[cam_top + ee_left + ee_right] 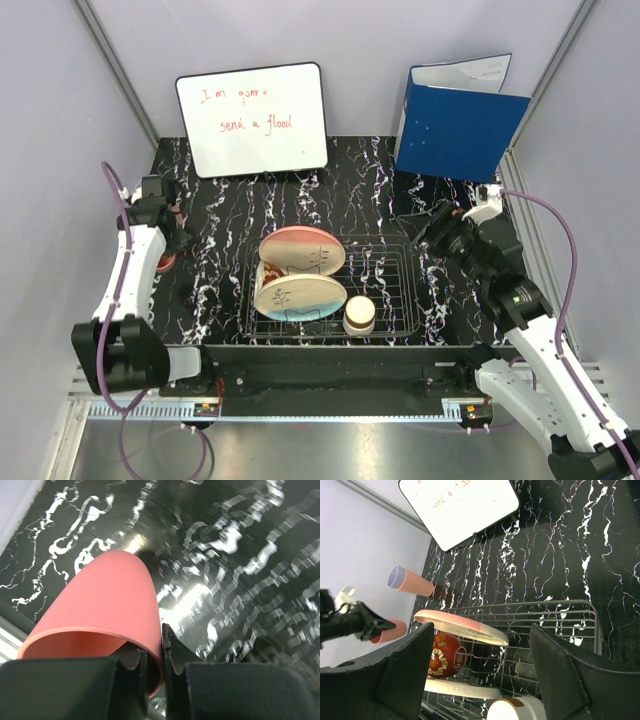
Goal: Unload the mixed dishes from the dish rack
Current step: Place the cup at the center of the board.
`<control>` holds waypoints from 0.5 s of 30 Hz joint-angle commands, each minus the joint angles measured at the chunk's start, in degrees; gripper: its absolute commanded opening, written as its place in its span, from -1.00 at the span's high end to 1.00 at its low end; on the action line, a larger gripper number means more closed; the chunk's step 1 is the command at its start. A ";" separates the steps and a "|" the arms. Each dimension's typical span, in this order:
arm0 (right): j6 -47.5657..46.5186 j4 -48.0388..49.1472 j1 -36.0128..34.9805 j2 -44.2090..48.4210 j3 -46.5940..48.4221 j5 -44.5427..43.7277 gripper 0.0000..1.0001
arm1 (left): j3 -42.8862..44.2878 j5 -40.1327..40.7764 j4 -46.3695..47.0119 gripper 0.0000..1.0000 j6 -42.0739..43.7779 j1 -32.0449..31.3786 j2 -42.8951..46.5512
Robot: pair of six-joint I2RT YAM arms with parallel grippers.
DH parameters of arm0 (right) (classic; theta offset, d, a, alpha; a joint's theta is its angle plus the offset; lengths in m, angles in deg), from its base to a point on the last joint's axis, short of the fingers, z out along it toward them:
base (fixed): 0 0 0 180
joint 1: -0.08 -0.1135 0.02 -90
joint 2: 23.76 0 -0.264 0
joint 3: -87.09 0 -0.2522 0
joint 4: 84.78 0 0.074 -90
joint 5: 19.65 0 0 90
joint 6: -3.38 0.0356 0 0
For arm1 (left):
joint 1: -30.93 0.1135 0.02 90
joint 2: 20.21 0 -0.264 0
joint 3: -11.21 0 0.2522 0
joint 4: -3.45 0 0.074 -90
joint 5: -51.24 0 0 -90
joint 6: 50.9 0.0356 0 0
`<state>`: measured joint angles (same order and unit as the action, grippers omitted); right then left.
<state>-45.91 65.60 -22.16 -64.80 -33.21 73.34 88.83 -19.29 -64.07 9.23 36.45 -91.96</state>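
Note:
The dish rack (395, 285) holds a cream-pink and a cream-blue plate on edge and a small cream-and-brown bowl (359, 316). In the right wrist view a red flowered bowl (442, 655) lies between the plates (465, 625) (462, 689). My left gripper (161, 655) is shut on the rim wall of a pink tumbler (107, 605), low over the table left of the rack (168, 250). A tumbler with a lavender rim (410, 582) stands upright on the table beyond it. My right gripper (480, 665) stands open above the rack's right side (428, 228), holding nothing.
A white board (255, 120) with red writing leans on the back wall, and a blue folder (458, 125) stands at the back right. Grey walls close in both sides. The black marbled table (370, 190) runs between rack and board.

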 commanded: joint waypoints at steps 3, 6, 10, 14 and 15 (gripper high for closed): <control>-1.24 0.39 -0.17 1.66 -1.37 -0.61 -0.67 | 7.24 -5.48 5.94 1.00 -2.21 8.18 -10.51; -1.86 -0.14 -0.17 2.27 -1.81 -1.05 -0.68 | 10.41 -8.04 5.86 1.00 -2.30 10.03 -14.11; -3.00 -0.49 -0.17 2.54 -2.25 -1.84 -0.68 | 12.00 -9.26 5.42 1.00 -2.47 12.84 -18.07; -3.79 -0.58 -0.17 1.84 -2.34 -2.02 -0.68 | 10.42 -10.85 6.64 1.00 -2.74 14.96 -20.18; -3.97 -0.49 -0.17 1.66 -2.43 -2.10 -0.68 | 10.06 -10.85 6.82 1.00 -2.74 15.31 -20.36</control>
<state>-47.87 64.75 -22.16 -63.01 -35.68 72.72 98.75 -27.88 -59.39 7.13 50.06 -111.54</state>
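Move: The left hand already holds the pink cup low over the left side of the counter. The stack of purple and pink cups it heads for stands about 13 cm ahead, 3 cm to its left and 8 cm lower. Both plates lie some 31 cm to the right and 3 cm back, 6 cm lower, with the dish rack's middle 40 cm right and 4 cm back, 11 cm lower. From the empty right hand, the stack is roughly 60 cm left, 13 cm ahead and 21 cm below. Keeping its pinch on the cup's wall by the rim, one finger inside the mouth, the left hand carries the pink cup about 6 cm left and 5 cm forward over the counter, sinking some 4 cm as it goes, towards the bare patch on the near side of the stacked cups. The wrist swings roughly 10 degrees counter-clockwise on the way, the travel eases off at the end, and the fingers stay shut on the cup. ##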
